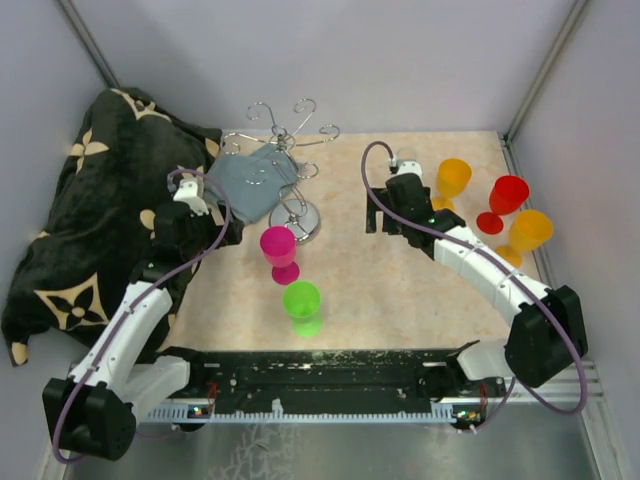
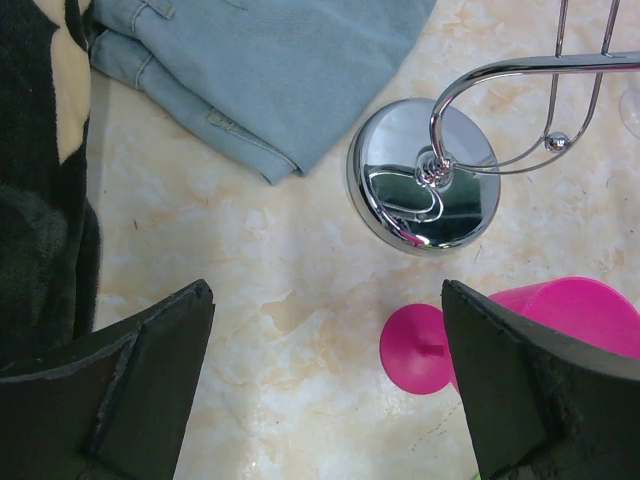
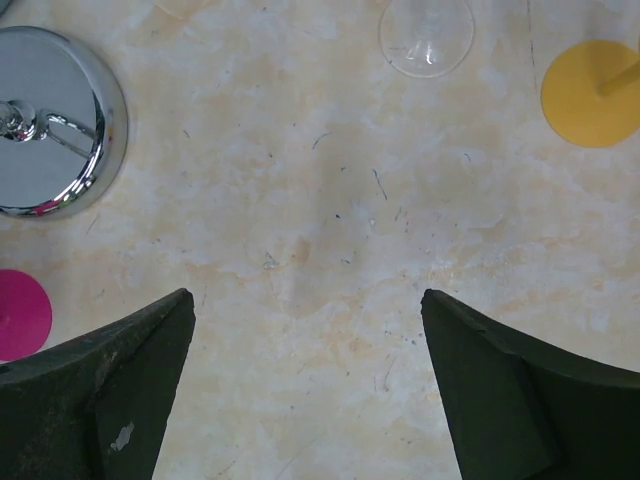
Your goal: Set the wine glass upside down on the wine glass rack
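The wine glass rack (image 1: 292,140), a silver wire stand with curled arms, stands at the back centre on its shiny round base (image 2: 423,185). Several coloured wine glasses stand upright on the table: pink (image 1: 278,246) and green (image 1: 301,300) in the middle, yellow (image 1: 452,178), red (image 1: 508,195) and orange (image 1: 530,230) at the right. My left gripper (image 1: 230,232) hovers open left of the pink glass, whose foot (image 2: 418,348) lies by the right finger. My right gripper (image 3: 305,300) is open over bare table, right of the rack base (image 3: 50,125). Neither holds anything.
A folded blue-grey cloth (image 1: 250,180) lies against the rack's left side. A black patterned blanket (image 1: 100,220) fills the left of the table. A clear round piece of glass (image 3: 426,35) shows near the rack. Grey walls enclose the table.
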`<action>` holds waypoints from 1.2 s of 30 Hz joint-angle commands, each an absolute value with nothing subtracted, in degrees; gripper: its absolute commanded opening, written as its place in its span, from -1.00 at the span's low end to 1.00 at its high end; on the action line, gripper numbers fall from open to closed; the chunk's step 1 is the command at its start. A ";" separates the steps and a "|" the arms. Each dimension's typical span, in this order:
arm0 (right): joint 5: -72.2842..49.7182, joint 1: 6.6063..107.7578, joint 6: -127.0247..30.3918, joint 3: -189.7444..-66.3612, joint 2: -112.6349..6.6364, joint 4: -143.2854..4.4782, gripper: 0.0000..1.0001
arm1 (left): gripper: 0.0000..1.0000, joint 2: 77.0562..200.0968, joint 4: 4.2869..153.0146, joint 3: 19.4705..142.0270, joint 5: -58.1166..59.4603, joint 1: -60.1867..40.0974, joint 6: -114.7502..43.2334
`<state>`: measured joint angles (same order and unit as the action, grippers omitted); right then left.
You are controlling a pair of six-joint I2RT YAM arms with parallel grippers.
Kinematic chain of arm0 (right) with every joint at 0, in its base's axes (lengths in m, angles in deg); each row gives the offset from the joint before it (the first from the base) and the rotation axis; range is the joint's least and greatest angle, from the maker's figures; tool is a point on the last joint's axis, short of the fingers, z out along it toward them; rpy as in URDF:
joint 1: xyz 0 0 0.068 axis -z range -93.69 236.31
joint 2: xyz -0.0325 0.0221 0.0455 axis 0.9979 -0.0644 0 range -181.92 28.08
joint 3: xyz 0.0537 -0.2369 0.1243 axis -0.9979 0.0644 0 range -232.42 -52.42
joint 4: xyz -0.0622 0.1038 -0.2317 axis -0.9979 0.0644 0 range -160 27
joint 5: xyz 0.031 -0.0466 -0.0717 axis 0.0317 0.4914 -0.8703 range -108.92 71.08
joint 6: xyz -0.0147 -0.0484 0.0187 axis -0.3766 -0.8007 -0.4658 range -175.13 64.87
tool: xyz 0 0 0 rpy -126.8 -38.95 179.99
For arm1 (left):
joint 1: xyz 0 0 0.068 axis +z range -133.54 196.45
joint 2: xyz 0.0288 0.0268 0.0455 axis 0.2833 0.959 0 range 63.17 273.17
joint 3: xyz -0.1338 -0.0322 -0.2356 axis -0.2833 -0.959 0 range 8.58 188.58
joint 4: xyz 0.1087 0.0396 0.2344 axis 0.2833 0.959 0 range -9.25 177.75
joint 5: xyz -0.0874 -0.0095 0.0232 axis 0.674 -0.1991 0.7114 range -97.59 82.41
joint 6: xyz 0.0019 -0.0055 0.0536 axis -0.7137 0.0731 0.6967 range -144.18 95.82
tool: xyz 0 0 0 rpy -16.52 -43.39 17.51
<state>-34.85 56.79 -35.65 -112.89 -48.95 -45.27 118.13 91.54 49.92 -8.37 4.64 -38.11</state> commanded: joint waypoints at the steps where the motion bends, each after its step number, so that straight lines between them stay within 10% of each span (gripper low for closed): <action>1: -33.73 55.81 -36.79 -114.55 -45.06 -49.72 0.90 | 1.00 117.61 92.41 52.58 -8.09 4.50 -37.44; 36: -25.89 53.70 -35.52 -106.66 -36.80 -52.16 0.85 | 0.51 121.02 108.24 61.83 -4.54 -1.95 -37.60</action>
<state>-28.20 56.27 -35.41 -105.67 -39.55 -50.78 121.98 106.62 60.81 -3.36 -1.61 -37.24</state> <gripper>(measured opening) 0.938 0.749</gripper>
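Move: The pink wine glass stands upright about 12 cm to the left hand's right, some 5 cm back and 11 cm below it. The green glass is roughly 12 cm farther back and 5 cm farther right than the pink one; the rack's round base lies about 8 cm ahead of the left hand and 15 cm to its right. From the right hand the pink glass is some 26 cm left, about 7 cm back and 8 cm lower. The left hand, empty, first rises about 3 cm almost on the spot, then swings right and a little back towards the pink wine glass, some 5 cm sideways, sinking again by about half the rise while it turns roughly 10 degrees clockwise and tips its fingers slightly down, closing them by about a quarter but staying well open and short of the glass. The empty right hand lifts about 3 cm over bare table, then eases back some 2 cm, settling slightly and rolling its left side up a little, with its fingers still open. ##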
